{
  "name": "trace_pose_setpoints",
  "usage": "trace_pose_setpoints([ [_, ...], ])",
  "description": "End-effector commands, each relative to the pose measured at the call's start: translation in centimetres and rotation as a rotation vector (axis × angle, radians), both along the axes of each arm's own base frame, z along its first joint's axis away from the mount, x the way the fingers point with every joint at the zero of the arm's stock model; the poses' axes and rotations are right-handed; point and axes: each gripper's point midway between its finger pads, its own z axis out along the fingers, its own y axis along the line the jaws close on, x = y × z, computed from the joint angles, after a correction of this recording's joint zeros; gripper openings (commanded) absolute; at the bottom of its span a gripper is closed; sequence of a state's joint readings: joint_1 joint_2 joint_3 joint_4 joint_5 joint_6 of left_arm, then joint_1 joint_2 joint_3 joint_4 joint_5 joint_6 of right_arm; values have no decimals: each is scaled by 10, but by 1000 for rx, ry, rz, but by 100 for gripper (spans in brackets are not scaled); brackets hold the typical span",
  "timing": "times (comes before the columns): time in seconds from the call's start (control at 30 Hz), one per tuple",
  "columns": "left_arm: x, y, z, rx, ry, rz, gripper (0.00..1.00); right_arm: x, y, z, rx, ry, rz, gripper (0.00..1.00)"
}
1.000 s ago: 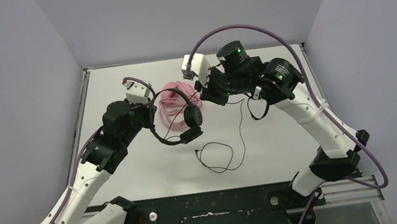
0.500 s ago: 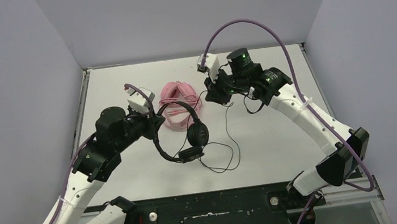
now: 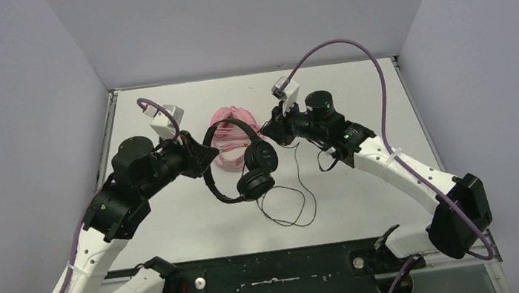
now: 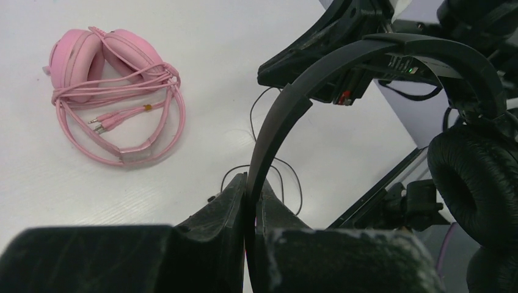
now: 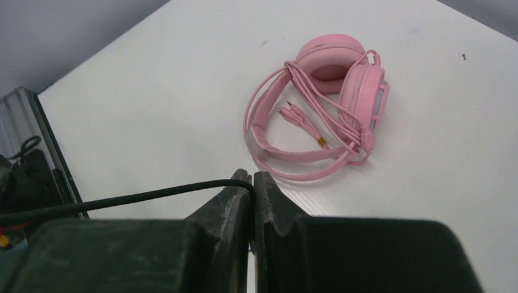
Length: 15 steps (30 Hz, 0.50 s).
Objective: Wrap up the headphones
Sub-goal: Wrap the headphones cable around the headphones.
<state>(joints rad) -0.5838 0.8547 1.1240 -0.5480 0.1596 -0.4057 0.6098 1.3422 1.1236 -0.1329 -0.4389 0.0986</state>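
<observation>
The black headphones (image 3: 253,171) hang above the table, and my left gripper (image 3: 204,155) is shut on their headband (image 4: 293,104). Their ear cups (image 4: 476,177) sit at the right of the left wrist view. My right gripper (image 3: 270,132) is shut on the thin black cable (image 5: 122,198), just right of the ear cups. The cable runs down into a loose loop (image 3: 290,210) on the table. The pink headphones (image 3: 225,115) lie behind, with their pink cable wound round them (image 5: 330,104) (image 4: 110,85). In the wrist views both grippers show pressed-together jaws: the left gripper (image 4: 251,183) and the right gripper (image 5: 252,176).
Grey walls close in the white table (image 3: 365,178) on the left, back and right. A black rail (image 3: 279,271) runs along the near edge between the arm bases. My right arm (image 4: 330,36) reaches close to the black ear cups.
The left arm has swung the black headphones round and a little to the right. The right wrist has come lower and its arm has stretched out. The cable loop has stayed about where it was.
</observation>
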Motion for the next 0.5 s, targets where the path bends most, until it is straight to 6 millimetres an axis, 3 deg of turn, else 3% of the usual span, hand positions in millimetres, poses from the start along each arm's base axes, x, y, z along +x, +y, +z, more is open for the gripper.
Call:
trace_pose_setpoints([
  [0.0,0,-1,68,-223,-77,52,0,9,15,48,296,-70,-63,4],
  [0.27,18,6,101,-344,-105,147,0,-14,60,45,555,-71,22,15],
  [0.47,15,6,120,-379,-108,139,0,-17,84,40,555,-188,98,31],
])
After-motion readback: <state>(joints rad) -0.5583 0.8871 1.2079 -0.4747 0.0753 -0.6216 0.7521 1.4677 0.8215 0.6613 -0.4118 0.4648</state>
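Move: The right hand, shut on the black headphones' cable, is some 8 cm ahead of the ear cups, which lie about 2 cm to its left and a few centimetres above. The pink headphones lie on the table about 10 cm ahead and 9 cm left of it, some 18 cm lower; the loose cable loops are about 15 cm back and 3 cm right on the table. The left hand pinches the headband, with the cups about 9 cm to its right, 6 cm back, roughly level. The right fingers ease apart about a quarter, unclamping the cable so that it hangs loose in the gap, as the hand sweeps left about 7 cm and slightly back, in beneath the ear cups, fingertips tipping up some 20 degrees. The left hand keeps its pinch on the headband and rises about 5 cm, edging forward and rolling its right side up. ##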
